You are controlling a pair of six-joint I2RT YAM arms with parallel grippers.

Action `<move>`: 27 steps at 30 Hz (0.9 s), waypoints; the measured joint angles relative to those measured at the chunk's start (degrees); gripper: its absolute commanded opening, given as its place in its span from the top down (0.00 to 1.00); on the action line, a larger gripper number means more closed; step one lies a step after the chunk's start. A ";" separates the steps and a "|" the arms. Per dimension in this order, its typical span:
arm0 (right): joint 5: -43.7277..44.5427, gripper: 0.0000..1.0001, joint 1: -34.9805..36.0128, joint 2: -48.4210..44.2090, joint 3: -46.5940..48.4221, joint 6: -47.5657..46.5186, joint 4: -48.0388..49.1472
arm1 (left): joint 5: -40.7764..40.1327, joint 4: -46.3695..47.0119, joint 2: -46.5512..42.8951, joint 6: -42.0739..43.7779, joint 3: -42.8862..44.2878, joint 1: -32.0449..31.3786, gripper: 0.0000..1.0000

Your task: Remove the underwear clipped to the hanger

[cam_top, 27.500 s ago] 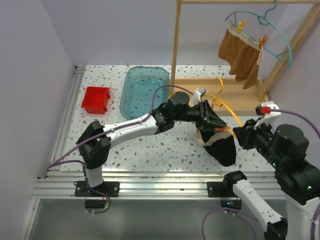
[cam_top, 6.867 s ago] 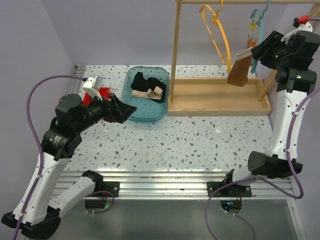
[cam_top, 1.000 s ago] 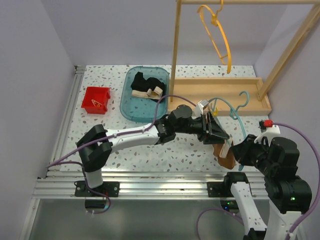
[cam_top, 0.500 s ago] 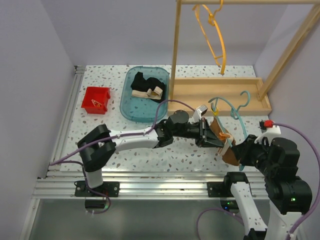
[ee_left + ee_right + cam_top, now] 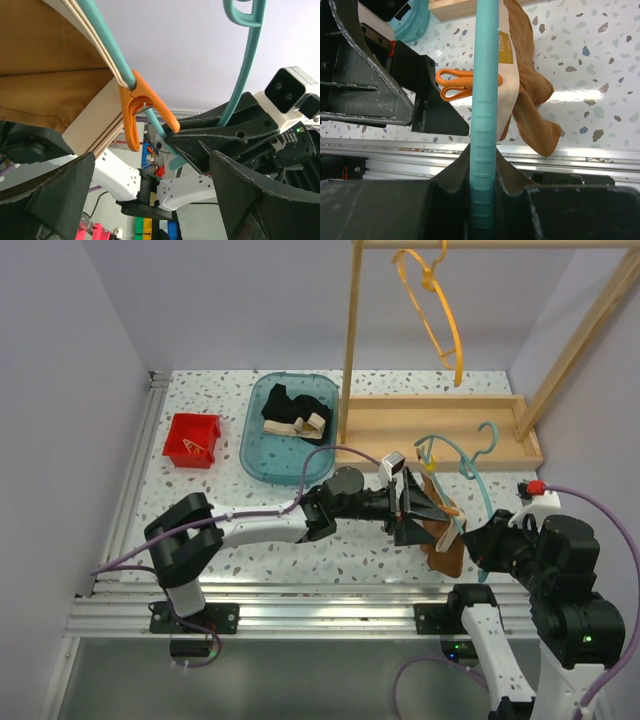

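The rust-brown underwear hangs from a teal hanger, held by an orange clip that also shows in the right wrist view. The cloth droops onto the table edge. My right gripper is shut on the teal hanger's bar and holds it low over the front right. My left gripper is open, its fingers wide on either side of the clip without touching it. The black underwear with the beige waistband lies in the teal bin.
A wooden rack with a tray base stands at the back right, and an orange hanger hangs from its top bar. A red bin holding an orange clip sits at the left. The aluminium rail runs along the front.
My left gripper has drawn back a little to the left from the clip. The brown underwear and teal hanger have shifted slightly. The orange hanger on the rack is swinging.
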 measured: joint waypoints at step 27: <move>1.33 1.00 2.32 0.07 0.09 -1.92 0.48 | 5.22 3.43 7.85 -3.26 6.67 0.11 1.00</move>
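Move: The orange clip lies about 4 cm to the right of the open left fingers, at their height and straight to their side, and from the right hand some 6 cm ahead, 5 cm left and 4 cm lower. Counted from the left hand, the brown underwear hangs level fore and aft, 6 cm right and 8 cm lower; the right gripper on the hanger is about 6 cm back, 9 cm right and 4 cm higher; the yellow clip is 9 cm ahead, 3 cm lower. The open left hand arcs up and to its right towards the orange clip, rising and reaching over about 3 cm each, then sinks the same 3 cm while its fingers close from above and below on the clip's two handles, pinching them together. It drifts back left by less than 1 cm as the fingers shut, and the right hand keeps its grip on the teal hanger, nearly still, holding the bar against the squeeze. ##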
